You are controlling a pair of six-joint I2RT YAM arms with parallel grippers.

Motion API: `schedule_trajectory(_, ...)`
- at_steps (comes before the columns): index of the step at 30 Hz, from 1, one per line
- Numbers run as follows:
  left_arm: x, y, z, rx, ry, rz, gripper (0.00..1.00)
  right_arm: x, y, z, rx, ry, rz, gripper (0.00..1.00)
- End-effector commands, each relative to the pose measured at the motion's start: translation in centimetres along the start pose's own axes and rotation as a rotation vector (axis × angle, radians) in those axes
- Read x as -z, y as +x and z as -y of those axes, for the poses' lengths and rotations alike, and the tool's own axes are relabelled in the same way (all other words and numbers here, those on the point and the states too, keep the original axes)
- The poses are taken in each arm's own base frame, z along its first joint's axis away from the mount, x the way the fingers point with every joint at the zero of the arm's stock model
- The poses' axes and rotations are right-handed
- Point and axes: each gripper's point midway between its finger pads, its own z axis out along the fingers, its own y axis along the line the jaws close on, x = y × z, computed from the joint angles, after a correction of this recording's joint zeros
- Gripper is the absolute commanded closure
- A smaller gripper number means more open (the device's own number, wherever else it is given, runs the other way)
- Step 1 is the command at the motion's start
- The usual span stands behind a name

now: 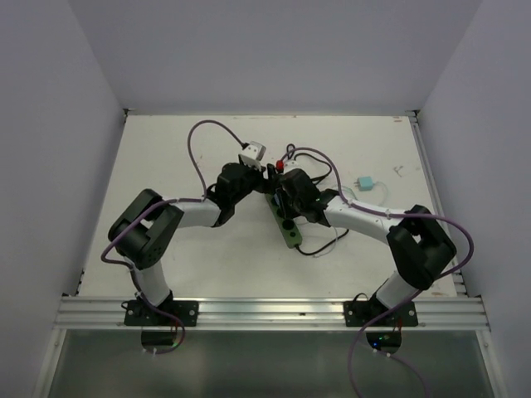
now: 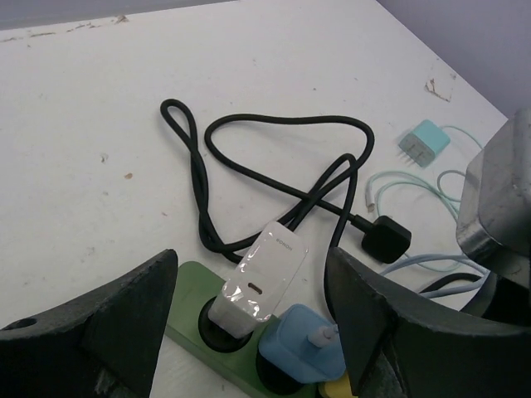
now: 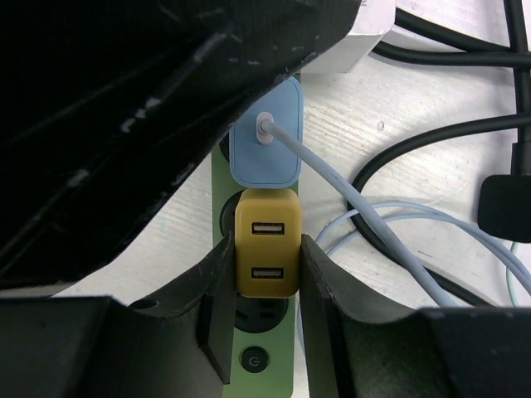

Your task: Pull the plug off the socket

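Observation:
The green power strip (image 1: pixel 292 236) lies at the table's middle. In the right wrist view it (image 3: pixel 278 375) carries a yellow two-port USB plug (image 3: pixel 265 247) with a blue plug (image 3: pixel 265 137) behind it. My right gripper (image 3: pixel 264 282) is shut on the yellow plug, one finger pressed on each side. It sits over the strip in the top view (image 1: pixel 284 199). My left gripper (image 2: pixel 249 319) is open, its fingers (image 2: pixel 124 323) straddling the strip's far end (image 2: pixel 195 286), where a white charger (image 2: pixel 259 282) and the blue plug (image 2: pixel 303 344) sit in their outlets.
The strip's black cord (image 2: pixel 282 124) loops on the table beyond it and ends in a black plug (image 2: pixel 386 238). A loose teal plug (image 2: pixel 421 143) with a pale cable lies to the right, also in the top view (image 1: pixel 363 182). The blue plug's pale cable (image 3: pixel 357 215) crosses beside the strip.

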Motion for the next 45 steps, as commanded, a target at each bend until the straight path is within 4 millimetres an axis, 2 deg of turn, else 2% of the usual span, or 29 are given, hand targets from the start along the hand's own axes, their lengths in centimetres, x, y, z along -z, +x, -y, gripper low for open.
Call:
schedule_trajectory(1,-1.5,0.1,-0.2,-0.024,-0.006,-0.005,0.24,2.0,0.3,-3.3,0.045,-0.154,-0.007,1.00)
schedule_trajectory(5,-1.1,2.5,-0.5,-0.009,0.003,-0.043,0.27,2.1,0.3,-3.1,0.045,-0.145,-0.014,1.00)
schedule_trajectory(8,-0.2,5.0,-0.7,0.002,0.016,-0.083,0.30,2.1,0.2,-3.1,0.044,-0.144,-0.011,1.00)
schedule_trajectory(14,1.5,7.8,-1.2,0.012,0.004,-0.131,0.31,2.0,0.0,-3.4,0.040,-0.152,-0.012,1.00)
schedule_trajectory(17,1.6,8.5,-2.0,0.009,-0.035,-0.154,0.32,1.9,-0.2,-3.5,0.036,-0.157,-0.011,1.00)
schedule_trajectory(23,1.9,10.1,-3.4,-0.001,-0.103,-0.204,0.40,2.0,-0.6,-3.9,-0.007,-0.204,-0.024,1.00)
schedule_trajectory(27,2.1,11.4,-3.7,0.016,-0.117,-0.237,0.41,1.8,-0.5,-4.0,-0.143,-0.323,-0.072,1.00)
schedule_trajectory(35,2.1,12.2,-3.9,0.032,-0.125,-0.271,0.44,1.9,-0.9,-3.1,-0.155,-0.342,-0.080,1.00)
schedule_trajectory(37,2.1,12.4,-3.9,0.038,-0.124,-0.276,0.45,1.5,-0.5,-2.2,-0.110,-0.245,-0.090,1.00)
schedule_trajectory(38,2.1,12.6,-3.8,0.042,-0.125,-0.282,0.46,1.8,-1.0,-3.2,-0.065,-0.229,-0.076,1.00)
schedule_trajectory(40,2.2,13.0,-3.9,0.057,-0.133,-0.292,0.46,1.3,-0.3,-2.6,0.013,-0.125,-0.104,1.00)
schedule_trajectory(41,2.3,13.1,-4.0,0.062,-0.133,-0.296,0.47,1.5,-0.7,-3.6,0.055,-0.109,-0.090,1.00)
schedule_trajectory(43,2.5,13.5,-3.9,0.082,-0.135,-0.305,0.47,1.5,-0.6,-2.7,0.095,-0.008,-0.088,1.00)
schedule_trajectory(45,2.7,13.9,-3.9,0.096,-0.138,-0.313,0.48,1.6,-0.7,-3.0,0.145,0.046,-0.085,1.00)
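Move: The white plug stands at the far end of the green power strip, some 6 cm below the left hand, about 2 cm ahead and 2 cm to its right. Nearer the base, the blue plug is about 4 cm behind the white plug and 1 cm to its right, and the yellow plug is 7 cm behind and 2 cm right. From the right hand, already gripping that yellow plug, the white plug is some 7 cm ahead, 2 cm left and level. Bring the left gripper quickly down about 5 cm, easing back a centimetre, so its open fingers come to either side of the white plug. Then stay at that height and narrow the fingers by about a quarter of their range, without shutting. With the right gripper keep hold of the yellow plug, tilting the hand about 15 degrees and mostly back as it shifts some 1.5 cm left and back. ##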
